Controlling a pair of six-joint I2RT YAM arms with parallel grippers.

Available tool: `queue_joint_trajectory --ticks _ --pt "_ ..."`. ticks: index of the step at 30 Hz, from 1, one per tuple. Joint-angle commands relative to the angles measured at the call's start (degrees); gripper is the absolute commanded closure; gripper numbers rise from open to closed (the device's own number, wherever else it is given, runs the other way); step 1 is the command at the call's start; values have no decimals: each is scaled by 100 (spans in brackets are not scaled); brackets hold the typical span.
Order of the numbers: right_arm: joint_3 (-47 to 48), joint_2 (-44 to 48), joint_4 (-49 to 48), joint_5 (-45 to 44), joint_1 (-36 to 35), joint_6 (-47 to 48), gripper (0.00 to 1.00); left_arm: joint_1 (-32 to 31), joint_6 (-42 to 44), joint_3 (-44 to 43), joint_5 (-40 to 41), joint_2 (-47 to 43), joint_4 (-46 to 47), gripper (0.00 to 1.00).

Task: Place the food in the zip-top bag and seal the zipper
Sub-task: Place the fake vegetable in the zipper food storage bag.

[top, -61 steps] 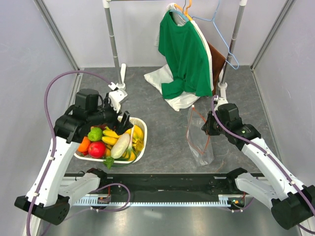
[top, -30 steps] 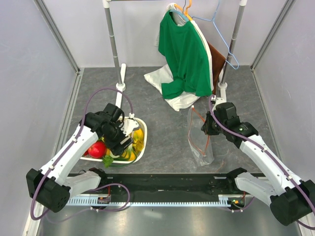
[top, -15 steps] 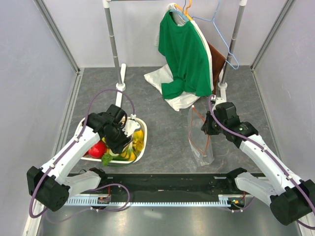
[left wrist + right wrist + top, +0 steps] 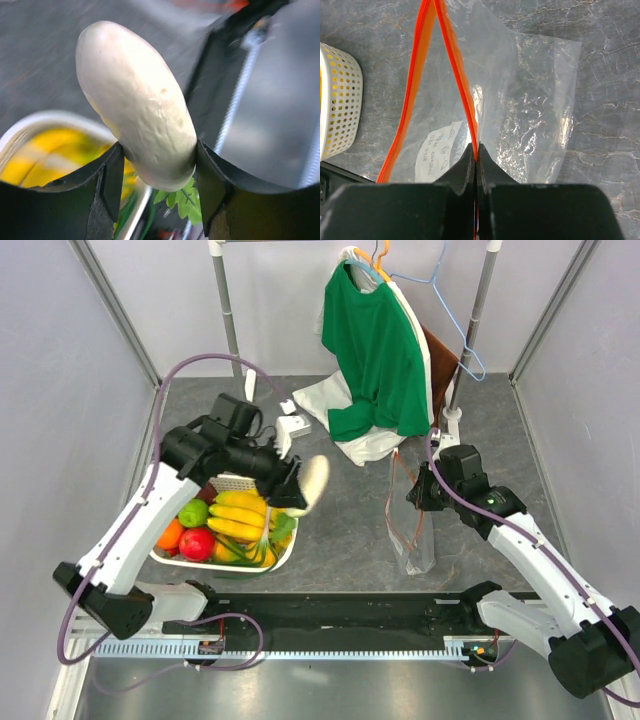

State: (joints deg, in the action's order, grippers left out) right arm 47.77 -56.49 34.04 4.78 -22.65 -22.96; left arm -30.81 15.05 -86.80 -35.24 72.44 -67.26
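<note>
My left gripper (image 4: 296, 490) is shut on the white radish (image 4: 314, 480) and holds it in the air just right of the basket's far corner. In the left wrist view the radish (image 4: 135, 100) fills the space between both black fingers (image 4: 107, 180), its green leaves hanging below. More food lies in the white lattice basket (image 4: 287, 552): yellow bananas (image 4: 238, 516), a red apple (image 4: 197, 543), a green lime (image 4: 192, 512). My right gripper (image 4: 418, 498) is shut on the zipper (image 4: 455, 65) and holds the zip-top bag (image 4: 411, 532) up with its mouth gaping; the label (image 4: 437, 150) shows through.
A clothes rack stands at the back with a green shirt (image 4: 375, 350), a white cloth (image 4: 318, 400) and a blue hanger (image 4: 455, 315). Its left post (image 4: 230, 320) and white foot (image 4: 293, 426) are close behind my left arm. Grey walls enclose the table.
My left gripper closed on the radish in the basket, then lifted it up and to the right, out over the basket's rim. The right arm and the bag stayed put.
</note>
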Motion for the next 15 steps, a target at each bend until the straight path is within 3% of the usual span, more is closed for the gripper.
queue_joint_trajectory --ticks 1,6,7,9,11,15 --pt "207 6 -266 94 24 -174 100 -801 -2508 189 -1994 498 2169 73" --pt "189 68 -284 76 7 -270 100 -1287 -5052 1085 -1934 797 5715 71" --pt "180 77 -293 76 15 -279 100 -1340 -5778 1191 -1864 867 6212 71" --pt "180 77 -284 50 15 -279 100 -1428 -6336 1324 -1574 1165 7064 71" --pt "163 77 -310 32 15 -297 100 -1638 -6961 1289 -1364 1377 7332 71" --pt "163 59 -337 6 15 -332 100 -1981 -7340 1219 -1082 1825 7360 73"
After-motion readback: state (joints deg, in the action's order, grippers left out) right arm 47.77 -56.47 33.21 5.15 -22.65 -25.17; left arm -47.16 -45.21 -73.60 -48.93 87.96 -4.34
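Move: The left hand, still gripping the white vegetable, has the storage bag's open mouth about 26 cm to its right, some 5 cm farther out and 13 cm lower. The right gripper pinching the bag's orange zip edge is about 29 cm right, 6 cm ahead and 11 cm below; the basket's middle is roughly 19 cm left, 1 cm back and 20 cm below. From the right hand, the bag mouth lies about 4 cm left, level fore-and-aft and 3 cm lower. Keeping its pinch on the white vegetable, the left hand sweeps about 19 cm to the right, away from the basket towards the bag's mouth and the right gripper, fast at first and slowing later, at nearly constant height. The wrist tilts some 45 degrees on the way, swinging the fingers up from a downward slant to almost level, pointing right. The right hand stays put, fingers shut on the bag's zip edge. ##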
